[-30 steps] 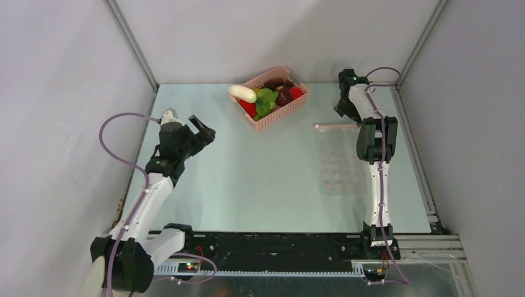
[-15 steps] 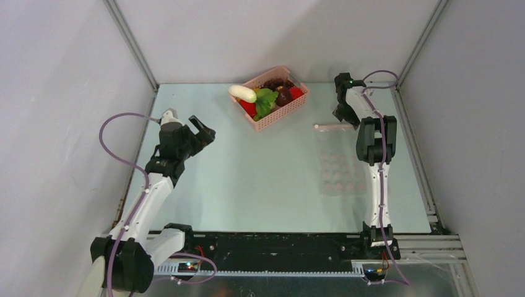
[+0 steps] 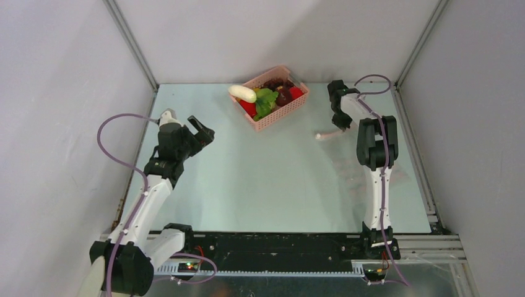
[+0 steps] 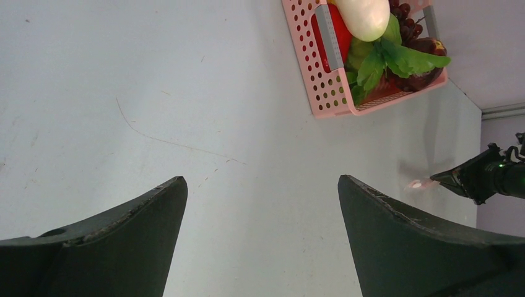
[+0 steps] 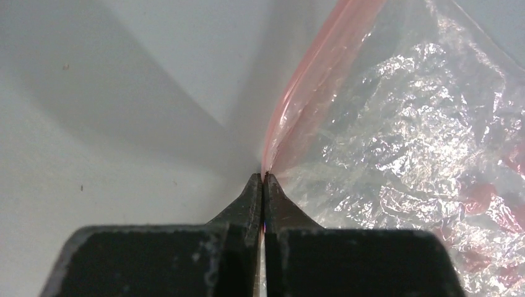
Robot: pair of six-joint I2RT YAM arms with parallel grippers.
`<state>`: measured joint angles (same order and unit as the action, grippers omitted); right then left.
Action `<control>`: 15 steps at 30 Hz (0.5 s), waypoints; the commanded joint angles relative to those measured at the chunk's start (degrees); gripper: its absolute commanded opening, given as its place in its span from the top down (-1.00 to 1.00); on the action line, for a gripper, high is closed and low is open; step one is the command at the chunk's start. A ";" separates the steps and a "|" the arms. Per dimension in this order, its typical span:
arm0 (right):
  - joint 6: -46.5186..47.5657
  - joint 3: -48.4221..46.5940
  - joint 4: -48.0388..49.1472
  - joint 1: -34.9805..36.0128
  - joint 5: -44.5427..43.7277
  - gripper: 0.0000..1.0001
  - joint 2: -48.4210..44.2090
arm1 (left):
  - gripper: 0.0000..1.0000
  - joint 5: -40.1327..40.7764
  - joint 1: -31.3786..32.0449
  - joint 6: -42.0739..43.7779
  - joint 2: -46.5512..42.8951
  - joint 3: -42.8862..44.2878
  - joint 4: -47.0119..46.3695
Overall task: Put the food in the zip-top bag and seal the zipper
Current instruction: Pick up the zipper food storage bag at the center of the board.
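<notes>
The food lies in a pink basket [image 3: 271,117] at the back: a white oblong piece [image 3: 242,93], red [image 3: 248,107], leafy green [image 3: 266,99] and dark maroon [image 3: 283,96] pieces. It also shows in the left wrist view [image 4: 366,15]. My right gripper [image 3: 339,124] is shut on the zipper [image 5: 306,83] of the zip-top bag [image 5: 421,154] and holds that edge off the table; the clear bag [image 3: 362,167] hangs behind it. My left gripper [image 3: 201,130] is open and empty above the left of the table, far from the basket.
The pink basket's wall [image 4: 322,80] has round holes. Grey walls and metal posts close in the table on three sides. The right arm's upright link [image 3: 373,148] stands over the bag area.
My right gripper has moved left and forward with the zipper edge, lifting it; the bag no longer lies flat. The left arm has hardly moved.
</notes>
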<state>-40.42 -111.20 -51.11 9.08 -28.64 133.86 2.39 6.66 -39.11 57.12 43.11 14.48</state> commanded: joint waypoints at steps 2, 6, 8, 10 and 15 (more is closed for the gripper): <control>9.95 5.69 11.21 3.89 -0.30 1.00 -8.32 | -0.97 0.43 0.51 -1.37 -1.78 1.25 0.26; 19.00 10.98 17.11 8.40 4.84 1.00 -16.19 | -0.97 -2.61 1.14 -2.34 -1.62 1.56 0.56; 23.16 18.40 21.25 10.95 12.45 1.00 -24.65 | -0.97 -4.93 2.53 -2.66 -1.85 1.22 -0.60; 25.66 25.93 25.62 13.48 19.47 1.00 -31.94 | -0.97 -6.96 4.28 -2.61 -1.86 1.23 -1.62; 27.59 39.67 31.03 21.15 35.84 1.00 -46.80 | -0.97 -13.39 9.75 -1.91 -1.32 1.44 -4.64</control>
<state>-17.21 -78.76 -27.64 26.33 -10.07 97.45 -3.84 12.58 -40.97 56.45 43.11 14.20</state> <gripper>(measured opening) 0.010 0.985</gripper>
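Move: The right hand has already shut on the pink zip rim of the storage bag, almost at table level, with the clear body some 13 cm back and 9 cm to its right. The middle of the board, where the bag is to go, lies about 28 cm to its left and 12 cm back; the food basket is roughly 30 cm left and 13 cm ahead. From the left hand, the board's middle is some 28 cm to the right, about level fore and aft, and 17 cm below. Keeping its pinch on the zip rim, the right hand carries the bag left by about 16 cm, rising some 12 cm and, in the second half, drawing back towards the middle of the board, picking up speed while the wrist swings about 45 degrees counter-clockwise and the fingertips tip up somewhat. Late on, the open, empty left hand starts rightward, towards the bag and the board's middle, by about 5 cm, turning slightly clockwise. ##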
